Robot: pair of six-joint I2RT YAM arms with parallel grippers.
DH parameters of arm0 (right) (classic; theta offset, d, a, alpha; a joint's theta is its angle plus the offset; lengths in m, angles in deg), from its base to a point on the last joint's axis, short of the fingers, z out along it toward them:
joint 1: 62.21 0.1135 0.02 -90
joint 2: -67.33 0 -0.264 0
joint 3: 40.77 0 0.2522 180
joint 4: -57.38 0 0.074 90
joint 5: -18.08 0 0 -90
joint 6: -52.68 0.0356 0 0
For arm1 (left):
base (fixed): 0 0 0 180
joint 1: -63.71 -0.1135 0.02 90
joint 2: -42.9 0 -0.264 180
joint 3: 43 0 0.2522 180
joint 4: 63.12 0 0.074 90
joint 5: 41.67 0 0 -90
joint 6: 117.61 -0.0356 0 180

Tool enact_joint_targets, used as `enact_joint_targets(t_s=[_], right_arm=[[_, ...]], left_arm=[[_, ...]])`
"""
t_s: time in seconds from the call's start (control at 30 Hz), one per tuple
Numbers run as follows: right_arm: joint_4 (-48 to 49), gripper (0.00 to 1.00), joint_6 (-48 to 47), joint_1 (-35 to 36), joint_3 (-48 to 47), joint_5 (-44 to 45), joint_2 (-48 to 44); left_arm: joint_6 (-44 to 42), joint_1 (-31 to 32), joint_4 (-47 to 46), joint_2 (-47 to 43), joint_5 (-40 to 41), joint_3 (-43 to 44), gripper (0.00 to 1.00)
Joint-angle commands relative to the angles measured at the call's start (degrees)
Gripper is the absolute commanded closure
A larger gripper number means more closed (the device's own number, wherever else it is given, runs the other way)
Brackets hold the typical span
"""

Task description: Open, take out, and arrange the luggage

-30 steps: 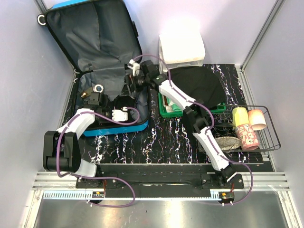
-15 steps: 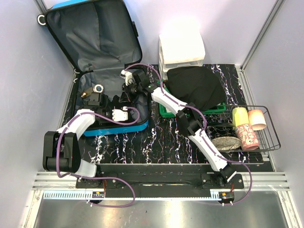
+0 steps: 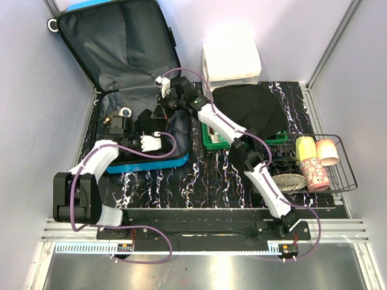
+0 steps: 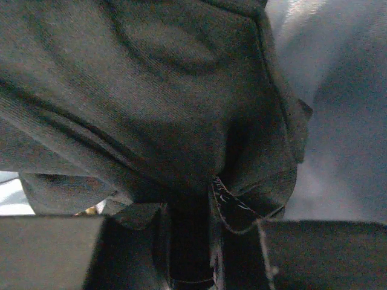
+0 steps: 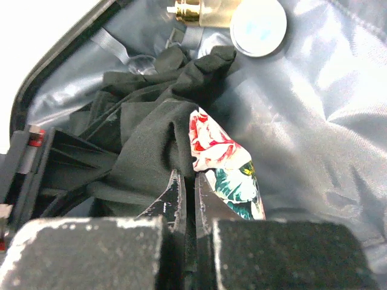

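The blue luggage (image 3: 151, 163) lies open at the left, its grey-lined lid (image 3: 121, 48) leaning on the back wall. A crumpled black garment (image 5: 145, 151) lies inside, with a floral fabric (image 5: 224, 157) showing beside it. My right gripper (image 5: 186, 181) is shut on a fold of that black garment, and in the top view the right gripper (image 3: 164, 107) is over the case's back right part. My left gripper (image 4: 190, 241) is shut on black cloth (image 4: 151, 90) that fills its view; from above the left gripper (image 3: 133, 134) is inside the case.
A gold-capped bottle (image 5: 199, 9) and a round white lid (image 5: 259, 25) lie in the case's far corner. A white drawer organiser (image 3: 231, 60) stands behind a green tray (image 3: 211, 140) draped with black cloth (image 3: 251, 109). A wire basket (image 3: 338, 181) at right holds cups.
My right gripper went from open to shut on the black garment's fold and shifted a little left. The left gripper moved slightly back with its cloth.
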Motion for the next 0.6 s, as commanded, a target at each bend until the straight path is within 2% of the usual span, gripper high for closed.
enact_joint_targets(t_s=[0.0,0.33,0.57], right_arm=[[7.41,1.0,2.17,-2.65,1.13,-1.1,-9.05],[7.94,1.0,2.96,-5.9,-2.38,2.06,-12.75],[7.68,1.0,3.14,-8.45,-2.56,3.21,-15.91]], left_arm=[[0.83,-0.85,-2.86,-2.48,-0.29,1.85,1.0],[8.04,-1.64,-1.89,-3.63,-4.59,9.85,1.0],[14.54,-1.47,0.22,-2.66,-9.6,21.18,1.0]])
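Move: Both hands already hold the black garment inside the open suitcase. The green basket, its likely destination, lies about 50 cm right of the left hand and 7 cm farther out; from the right hand it is some 34 cm right, level fore and aft, 8 cm lower. The white-lidded jar is about 15 cm left of the right hand, 1 cm ahead and 9 cm down; the white drawers are 27 cm right and 18 cm ahead. Both hands, still pinching the black garment, lift it about 10 cm and ease forward, the right also rightward. ##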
